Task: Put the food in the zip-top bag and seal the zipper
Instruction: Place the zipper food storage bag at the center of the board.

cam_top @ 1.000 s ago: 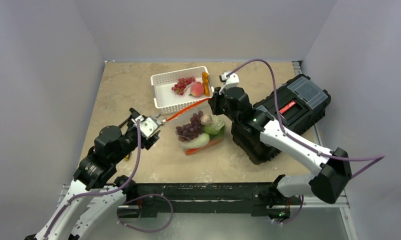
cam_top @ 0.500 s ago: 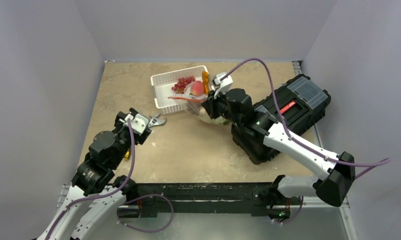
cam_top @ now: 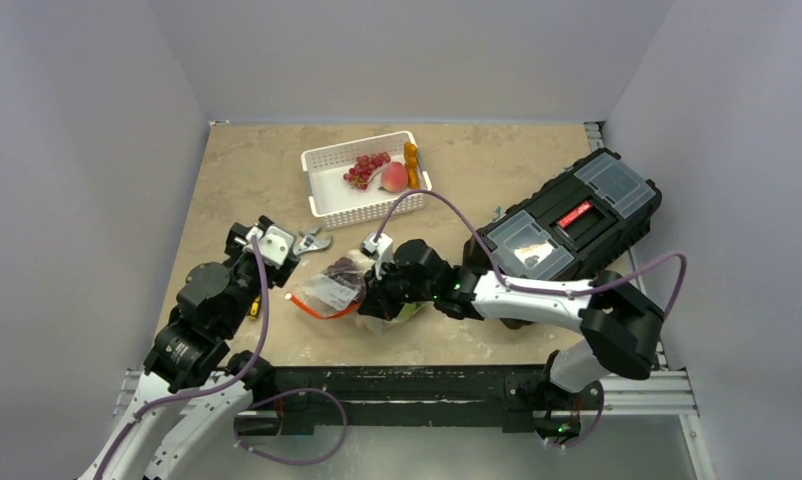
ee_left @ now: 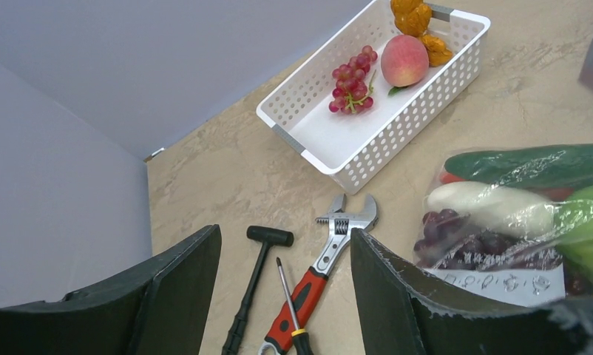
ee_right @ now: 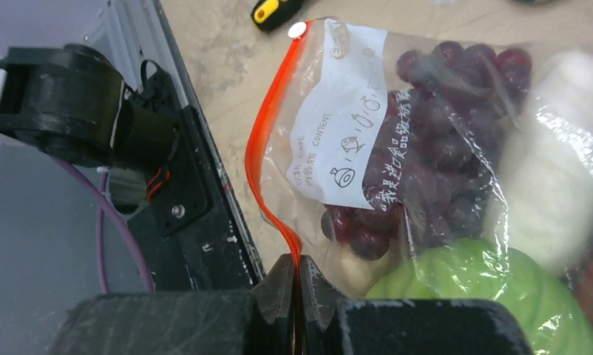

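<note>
The zip-top bag [cam_top: 334, 290] lies at the table's front middle, holding dark purple grapes [ee_right: 434, 140], light green cabbage [ee_right: 493, 296], a white oval piece [ee_right: 552, 200] and a dark green cucumber [ee_left: 545, 164]. My right gripper [ee_right: 296, 270] is shut on the red-orange zipper [ee_right: 268, 140] near one end; the white tab [ee_right: 299, 29] sits at the far end. My left gripper [ee_left: 285, 233] is open and empty, left of the bag [ee_left: 515, 222]. Red grapes [cam_top: 365, 168], a peach [cam_top: 393, 178] and a knobbly orange piece [cam_top: 411, 158] lie in the white basket [cam_top: 332, 188].
A wrench [ee_left: 345, 244], a black hammer [ee_left: 253, 285] and a screwdriver [ee_left: 290, 303] lie on the table under my left gripper. A black toolbox [cam_top: 567, 220] fills the right side. The table's front edge and the arm bases are just below the bag.
My right gripper has carried the bag from beside the basket down to the front middle. My left gripper has stayed open and moved slightly left.
</note>
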Robot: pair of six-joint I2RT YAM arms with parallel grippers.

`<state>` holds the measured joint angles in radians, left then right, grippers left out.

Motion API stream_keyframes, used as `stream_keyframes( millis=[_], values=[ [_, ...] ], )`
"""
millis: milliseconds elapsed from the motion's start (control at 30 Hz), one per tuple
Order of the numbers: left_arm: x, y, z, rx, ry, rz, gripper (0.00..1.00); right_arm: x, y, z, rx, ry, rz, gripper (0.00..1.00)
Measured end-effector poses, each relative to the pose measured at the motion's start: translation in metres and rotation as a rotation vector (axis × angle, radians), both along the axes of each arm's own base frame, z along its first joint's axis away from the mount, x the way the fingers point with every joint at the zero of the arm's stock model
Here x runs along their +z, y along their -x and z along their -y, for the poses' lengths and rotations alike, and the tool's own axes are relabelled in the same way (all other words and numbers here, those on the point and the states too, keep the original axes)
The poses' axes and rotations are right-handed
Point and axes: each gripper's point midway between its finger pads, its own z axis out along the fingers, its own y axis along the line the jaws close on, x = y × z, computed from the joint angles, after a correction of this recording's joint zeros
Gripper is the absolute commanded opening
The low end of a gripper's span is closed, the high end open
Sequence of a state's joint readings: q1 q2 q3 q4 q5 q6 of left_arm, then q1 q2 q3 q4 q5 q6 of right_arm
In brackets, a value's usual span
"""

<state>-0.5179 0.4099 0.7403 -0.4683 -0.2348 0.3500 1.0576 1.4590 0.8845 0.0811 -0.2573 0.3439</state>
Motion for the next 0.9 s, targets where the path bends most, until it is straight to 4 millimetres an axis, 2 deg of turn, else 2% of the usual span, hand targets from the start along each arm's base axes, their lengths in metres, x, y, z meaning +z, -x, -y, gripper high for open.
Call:
stream_keyframes(
  millis=[33,133,233,333,500,600,667,833,900],
  values=[
    [0.000,0.000,0.000,0.003,-0.001,0.000,0.63,-0.008,0.003,-0.004,0.009,0.004,-0.022,0.00],
    [-0.001,-0.001,-0.001,0.008,-0.001,0.000,0.63,-0.030,0.013,-0.015,0.042,0.024,-0.074,0.11],
    [0.000,-0.001,-0.001,0.010,-0.001,0.002,0.63,-0.047,0.021,-0.019,0.055,0.051,-0.113,0.31],
    [0.000,-0.001,-0.002,0.014,-0.001,0.003,0.63,-0.052,0.026,-0.020,0.068,0.056,-0.141,0.54],
    [0.000,-0.001,-0.003,0.018,0.000,0.004,0.64,-0.041,0.031,-0.022,0.091,0.029,-0.150,0.72],
    [0.001,-0.002,-0.004,0.024,0.001,0.009,0.63,-0.022,0.030,-0.019,0.096,0.013,-0.118,0.78],
    [0.002,-0.002,-0.004,0.027,0.001,0.010,0.63,0.001,0.026,-0.016,0.086,-0.011,-0.065,0.79],
    [0.002,-0.001,-0.005,0.032,0.007,0.013,0.64,0.081,0.005,-0.003,-0.007,-0.107,0.111,0.90],
    [0.003,0.000,-0.005,0.034,0.024,0.014,0.64,0.113,-0.008,0.011,-0.095,-0.138,0.190,0.96]
  ],
)
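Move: The right fingers still hold the zipper near its end. The spot on the board where that end goes lies about 3 cm back, 2 cm left and 7 cm below this hand. From the hand, the lettuce in the bag is roughly 4 cm ahead and 5 cm right, the bagged grapes 9 cm ahead and 6 cm left, and the zipper's slider 3 cm ahead and 18 cm left. From the left hand the spot is some 10 cm back and 17 cm right, well below. Lower the right gripper about 5 cm, easing it a little back and left, to bring the held zipper edge down towards the board. Open the fingers wide to let go of it, then lift clear some 16 cm, drifting forward and right over the bag as the wrist rolls back. ##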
